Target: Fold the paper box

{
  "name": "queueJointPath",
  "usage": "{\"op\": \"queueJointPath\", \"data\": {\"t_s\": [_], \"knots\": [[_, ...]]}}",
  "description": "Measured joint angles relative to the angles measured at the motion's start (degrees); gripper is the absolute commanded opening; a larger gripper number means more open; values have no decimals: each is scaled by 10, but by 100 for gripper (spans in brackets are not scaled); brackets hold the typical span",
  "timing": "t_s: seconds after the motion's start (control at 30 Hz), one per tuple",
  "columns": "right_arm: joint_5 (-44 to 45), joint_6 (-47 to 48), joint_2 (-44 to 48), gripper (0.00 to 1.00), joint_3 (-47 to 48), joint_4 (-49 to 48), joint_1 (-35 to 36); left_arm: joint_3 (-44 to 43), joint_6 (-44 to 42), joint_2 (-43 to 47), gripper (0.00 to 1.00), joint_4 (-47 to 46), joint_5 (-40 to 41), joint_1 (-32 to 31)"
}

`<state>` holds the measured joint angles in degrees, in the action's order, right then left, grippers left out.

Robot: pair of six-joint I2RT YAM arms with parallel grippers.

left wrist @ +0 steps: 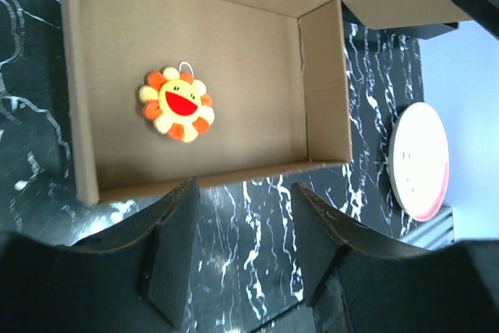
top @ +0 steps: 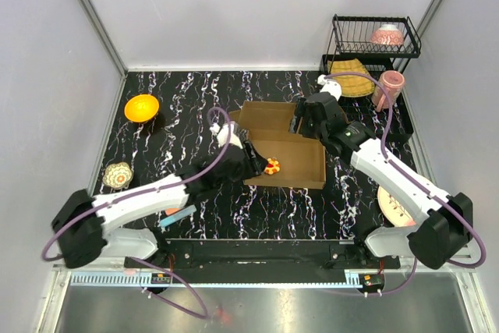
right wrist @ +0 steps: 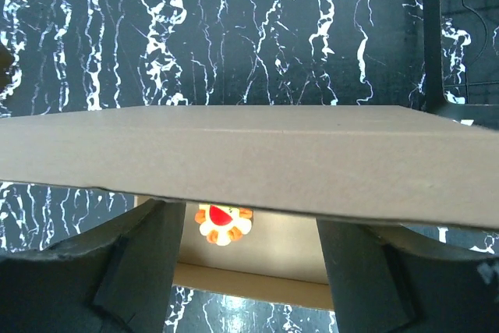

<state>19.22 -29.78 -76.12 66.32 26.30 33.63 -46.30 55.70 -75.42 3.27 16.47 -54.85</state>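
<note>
The paper box (top: 284, 183) is a brown cardboard tray in the middle of the table, its lid flap (top: 269, 117) raised at the back. An orange flower toy (top: 272, 166) lies inside it. My left gripper (top: 251, 159) hangs open at the box's left wall. In the left wrist view the open fingers (left wrist: 181, 216) are over bare table just outside the box wall (left wrist: 323, 91), with the toy (left wrist: 178, 104) beyond. My right gripper (top: 300, 120) is at the lid's right end, open. In the right wrist view the lid (right wrist: 249, 154) crosses the frame and hides the fingertips (right wrist: 148, 232).
An orange bowl (top: 141, 107) and a patterned bowl (top: 118, 175) sit at the left. At the back right a wire rack (top: 374, 51) holds a pink bowl (top: 387, 35), with a pink cup (top: 389, 87) beside it. A pink-rimmed plate (top: 394, 204) lies near the right arm.
</note>
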Motion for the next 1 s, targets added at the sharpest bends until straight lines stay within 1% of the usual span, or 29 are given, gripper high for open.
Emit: {"op": "queueJointPath", "data": {"t_s": [0.1,0.13,0.23,0.27,0.37,0.43,0.53,0.67,0.87,1.0], "knots": [[-2,5,18,73,0,5,0,31,-17,94,55,25,30,-14],[-2,6,25,73,0,7,0,41,-23,128,57,32,40,-17],[-1,13,40,73,0,15,0,67,-53,209,77,40,85,-17],[1,16,44,73,1,17,0,77,-72,234,88,34,108,-17],[8,24,47,73,4,24,0,101,-150,268,97,5,155,-9],[9,28,47,73,7,27,0,108,-197,269,98,-14,167,0],[12,31,46,73,11,34,0,113,-285,255,99,-47,167,30],[12,32,32,73,27,36,0,113,-381,231,99,-101,141,73],[12,32,25,73,39,36,0,117,-485,184,98,-221,44,150],[11,32,25,73,39,36,0,120,-533,138,96,-280,-47,191]]}}
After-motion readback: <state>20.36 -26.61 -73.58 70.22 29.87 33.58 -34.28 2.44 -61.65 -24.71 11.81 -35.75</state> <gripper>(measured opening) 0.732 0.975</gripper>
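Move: The flap on the left end of the raised lid is about 11 cm ahead of the left hand, 7 cm to its left and 3 cm higher. The lid panel is also some 11 cm ahead but 6 cm to the right, and the flower toy in the box lies 6 cm ahead, 4 cm right and 10 cm below. From the right hand, the same flap is about 18 cm left, roughly level ahead and slightly lower. Left hand rises and swings 12 cm left, then forward towards the flap, opening wide; right rises 3 cm. ##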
